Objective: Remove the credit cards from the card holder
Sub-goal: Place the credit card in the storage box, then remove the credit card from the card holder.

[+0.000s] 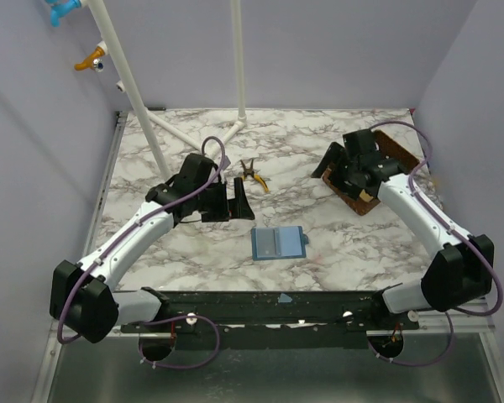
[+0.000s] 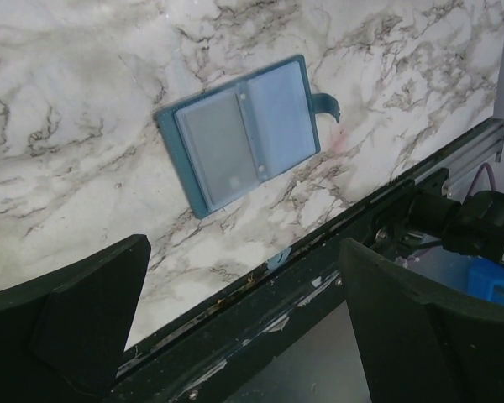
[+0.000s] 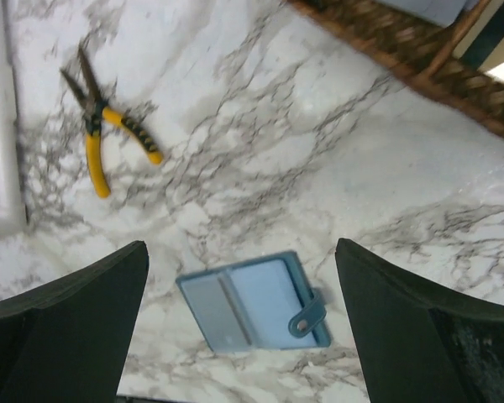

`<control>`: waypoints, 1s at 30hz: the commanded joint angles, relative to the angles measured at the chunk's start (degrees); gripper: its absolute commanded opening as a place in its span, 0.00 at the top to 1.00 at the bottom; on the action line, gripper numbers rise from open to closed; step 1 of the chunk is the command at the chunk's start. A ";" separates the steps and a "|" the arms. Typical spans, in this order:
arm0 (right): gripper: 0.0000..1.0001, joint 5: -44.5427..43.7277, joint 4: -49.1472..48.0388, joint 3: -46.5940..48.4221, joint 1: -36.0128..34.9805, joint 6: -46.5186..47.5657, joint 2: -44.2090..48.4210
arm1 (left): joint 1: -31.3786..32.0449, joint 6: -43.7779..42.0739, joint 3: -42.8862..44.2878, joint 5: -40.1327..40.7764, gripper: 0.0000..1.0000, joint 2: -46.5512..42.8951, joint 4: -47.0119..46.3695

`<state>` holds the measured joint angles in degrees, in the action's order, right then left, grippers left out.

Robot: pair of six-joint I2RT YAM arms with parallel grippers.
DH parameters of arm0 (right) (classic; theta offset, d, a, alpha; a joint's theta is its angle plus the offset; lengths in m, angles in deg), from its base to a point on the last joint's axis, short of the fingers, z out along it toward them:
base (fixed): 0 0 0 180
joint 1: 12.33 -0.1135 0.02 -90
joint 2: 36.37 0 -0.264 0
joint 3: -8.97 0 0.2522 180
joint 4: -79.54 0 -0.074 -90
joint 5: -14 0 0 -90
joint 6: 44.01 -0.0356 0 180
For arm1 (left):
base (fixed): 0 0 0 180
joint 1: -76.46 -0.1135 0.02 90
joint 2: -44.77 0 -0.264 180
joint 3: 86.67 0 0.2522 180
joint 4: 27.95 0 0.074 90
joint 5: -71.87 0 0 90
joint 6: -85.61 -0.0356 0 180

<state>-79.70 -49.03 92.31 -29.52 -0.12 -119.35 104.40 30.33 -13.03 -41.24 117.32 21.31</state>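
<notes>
The card holder (image 1: pixel 277 243) lies open and flat on the marble table, blue with a paler inside and a strap on its right edge. The left wrist view shows the card holder (image 2: pixel 239 134) with a greyish panel in its left half; I cannot tell whether that is a credit card. My left gripper (image 1: pixel 239 201) hangs open just behind and left of it, nothing between its fingers (image 2: pixel 67 323). My right gripper (image 1: pixel 329 164) is open and empty too, up by the brown tray, looking down at the card holder (image 3: pixel 252 302).
Yellow-handled pliers (image 1: pixel 252 174) lie behind the holder. A brown woven tray (image 1: pixel 386 159) stands at the back right, with flat pieces (image 3: pixel 487 42) in it. A white pipe frame (image 1: pixel 193 130) rises at the back left. The black rail (image 1: pixel 277 306) marks the table's near edge.
</notes>
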 commanded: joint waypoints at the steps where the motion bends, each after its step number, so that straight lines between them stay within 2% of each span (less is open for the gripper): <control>1: 0.04 -0.41 -4.36 -4.33 -6.30 1.44 5.90 | 2.48 4.32 -7.23 2.67 0.02 -3.84 -8.04; 6: 0.04 -3.73 -5.28 -8.18 -13.38 -0.01 9.06 | 3.17 5.34 -11.89 3.57 0.01 -5.60 -11.83; 11: 0.04 -5.45 -6.32 -10.63 -16.68 -0.06 10.61 | 3.10 4.84 -14.44 5.27 0.01 -7.66 -12.16; 17: 0.04 -8.33 -5.59 -7.40 -22.14 0.23 7.98 | 2.09 4.22 -15.49 7.23 0.02 -7.96 -11.72; 30: 0.05 -9.67 -6.05 -6.34 -32.10 -1.36 1.79 | -4.76 2.99 -18.27 7.13 0.02 -9.34 -10.53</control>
<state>-86.81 -54.34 84.12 -58.51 -0.69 -114.95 101.34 34.55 -30.49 -35.01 109.15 10.82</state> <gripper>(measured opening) 0.957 0.985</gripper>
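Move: The card holder lies open on the table about 11 cm back from the right hand, some 16 cm to its left and roughly 15 cm below. From that same hand, the storage box is about 14 cm ahead and 18 cm to the right, and the pliers 10 cm ahead and 26 cm to the left, both on the table. From the left hand, the holder is about 14 cm to the right, 3 cm back and 17 cm down. Bring the empty right gripper away from the storage box, left and back about 16 cm at nearly the same height, until it hangs close over the card holder, turning it some 25 degrees counter-clockwise with the fingers kept wide open. Meanwhile lower the open left gripper about 6 cm, drawing it briefly back, and towards the end swing it left. Touch nothing. ##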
